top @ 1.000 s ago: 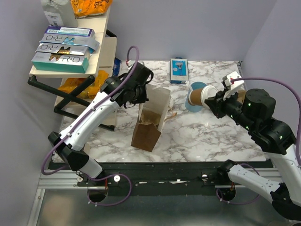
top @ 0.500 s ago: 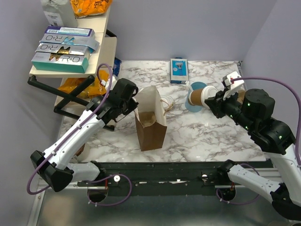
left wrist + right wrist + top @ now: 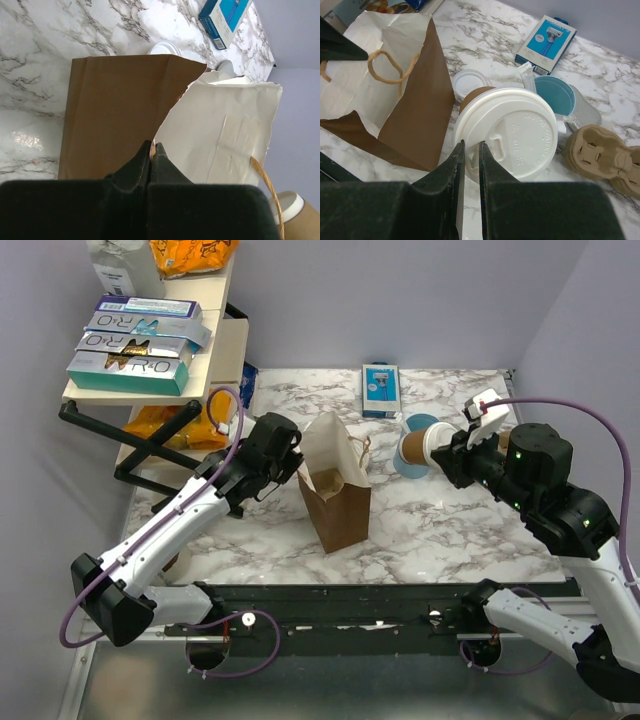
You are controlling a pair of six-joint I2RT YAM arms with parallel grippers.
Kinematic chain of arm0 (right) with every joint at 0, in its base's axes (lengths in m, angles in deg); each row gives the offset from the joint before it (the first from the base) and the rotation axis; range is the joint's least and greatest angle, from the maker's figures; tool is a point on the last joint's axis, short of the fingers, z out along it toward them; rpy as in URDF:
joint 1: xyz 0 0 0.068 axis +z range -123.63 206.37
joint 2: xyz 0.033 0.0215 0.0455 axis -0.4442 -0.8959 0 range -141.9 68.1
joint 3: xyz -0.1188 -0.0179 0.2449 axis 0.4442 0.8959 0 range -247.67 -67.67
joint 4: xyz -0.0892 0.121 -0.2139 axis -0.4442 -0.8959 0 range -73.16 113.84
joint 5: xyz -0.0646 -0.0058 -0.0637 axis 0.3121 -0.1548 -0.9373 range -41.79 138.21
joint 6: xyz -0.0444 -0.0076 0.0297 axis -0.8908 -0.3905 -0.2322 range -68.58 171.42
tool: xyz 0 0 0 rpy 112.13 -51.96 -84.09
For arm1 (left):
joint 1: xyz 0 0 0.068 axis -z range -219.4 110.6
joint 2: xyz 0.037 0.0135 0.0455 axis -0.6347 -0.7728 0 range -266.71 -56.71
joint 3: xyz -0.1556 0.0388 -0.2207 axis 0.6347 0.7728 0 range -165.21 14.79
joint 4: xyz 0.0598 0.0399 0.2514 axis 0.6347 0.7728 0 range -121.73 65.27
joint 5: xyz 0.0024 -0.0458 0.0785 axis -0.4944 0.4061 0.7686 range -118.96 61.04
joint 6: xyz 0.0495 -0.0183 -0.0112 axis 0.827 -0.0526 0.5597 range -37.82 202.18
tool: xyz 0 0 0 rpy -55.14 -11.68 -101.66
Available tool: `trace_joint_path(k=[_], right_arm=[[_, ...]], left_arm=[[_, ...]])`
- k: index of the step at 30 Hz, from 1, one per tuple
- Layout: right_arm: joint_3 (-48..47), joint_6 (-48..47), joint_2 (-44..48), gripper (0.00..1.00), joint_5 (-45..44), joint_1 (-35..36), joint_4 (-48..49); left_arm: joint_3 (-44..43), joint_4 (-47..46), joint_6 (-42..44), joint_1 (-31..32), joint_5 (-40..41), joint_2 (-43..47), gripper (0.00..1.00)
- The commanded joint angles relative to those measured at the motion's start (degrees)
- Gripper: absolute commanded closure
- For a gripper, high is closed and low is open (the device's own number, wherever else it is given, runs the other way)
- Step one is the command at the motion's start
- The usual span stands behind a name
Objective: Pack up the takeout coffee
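Observation:
The takeout coffee (image 3: 418, 444), a tan paper cup with a white lid (image 3: 515, 132), hangs on its side above the table, base pointing left. My right gripper (image 3: 470, 147) is shut on the lid's rim, and in the top view the right gripper (image 3: 447, 452) sits just right of the cup. A brown paper bag (image 3: 338, 495) stands open, mouth up, left of the cup. My left gripper (image 3: 151, 147) is shut on the bag's rim, pinching where brown outside (image 3: 110, 110) meets white lining (image 3: 225, 125). From above, the left gripper (image 3: 297, 462) is at the bag's left top edge.
A light-blue mug (image 3: 555, 95) and a brown pulp carrier (image 3: 602, 152) lie on the table beyond the cup. A loose white lid (image 3: 469, 80) rests behind the bag. A blue razor box (image 3: 380, 390) lies at the back. A shelf of boxes (image 3: 140, 350) stands at the left.
My left arm pulled back, then dragged the bag rightward by its rim; the bag now stands nearer the cup. The right gripper and cup edged slightly left.

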Motion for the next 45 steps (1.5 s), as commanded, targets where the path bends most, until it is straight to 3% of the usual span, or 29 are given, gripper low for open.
trace_joint_path(k=[1,8,19,22,23,28,32,33,37,41,45], right_arm=[[-0.36,0.58,0.01,0.99,-0.87,-0.16,1.0],[0.08,0.49,-0.08,0.99,-1.49,-0.16,1.08],[0.34,-0.3,-0.69,0.99,-1.75,-0.16,2.92],[-0.96,-0.74,-1.57,0.99,-0.52,-0.16,4.42],[-1.84,-1.18,-2.53,0.99,0.0,-0.16,4.34],[-6.59,-2.85,-4.12,0.99,2.81,-0.16,4.6],[-12.12,-3.73,-7.37,0.99,14.2,-0.07,4.42],[-14.92,-3.82,-8.33,0.99,15.9,0.02,4.16],[-23.1,-5.13,-12.99,0.99,16.62,3.26,2.32],[-32.6,-7.06,-22.37,0.99,8.05,13.51,-2.86],[-39.9,-5.23,-30.02,0.99,-1.91,19.26,-9.71]], left_arm=[[-1.36,-5.0,-0.84,0.81,-0.26,-0.74,1.0],[-2.41,-3.69,1.97,1.08,-1.58,-1.53,1.0],[-1.63,9.41,2.32,1.08,5.02,3.57,1.0],[0.14,7.21,3.55,1.17,3.35,4.97,0.82],[0.4,7.21,3.73,1.08,3.26,5.41,0.71],[0.66,8.09,4.34,1.08,4.13,7.26,0.36],[1.37,6.77,6.62,1.08,4.31,9.89,0.05],[1.28,6.42,7.24,1.08,4.22,10.25,0.01],[0.14,5.28,12.68,1.08,2.82,11.57,0.01],[-2.93,6.59,17.26,1.08,1.5,11.83,0.01],[-2.94,6.43,19.72,1.08,1.33,13.32,0.01]])
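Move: The left hand has the paper bag pinched by its left rim; the bag's middle lies about 8 cm to its right, 2 cm back and some 12 cm below. From the right hand, which holds the lidded coffee cup, the bag's middle is about 19 cm left, 4 cm ahead and 24 cm down. The blue cup stands roughly 16 cm ahead of the right hand, 3 cm left and 31 cm down, the loose white lid 19 cm ahead, 14 cm left and 36 cm down. The left hand, after a slight shift right, draws the pinched bag rim left and back, then opens its fingers wide to let go, still easing back and left and at the last rising about 3 cm. The right hand barely stirs until that grip is open, then speeds up and left towards the bag, some 13 cm up and 12 cm left, swinging about 25 degrees counter-clockwise and tipping up slightly, still gripping the coffee cup by its lid. ##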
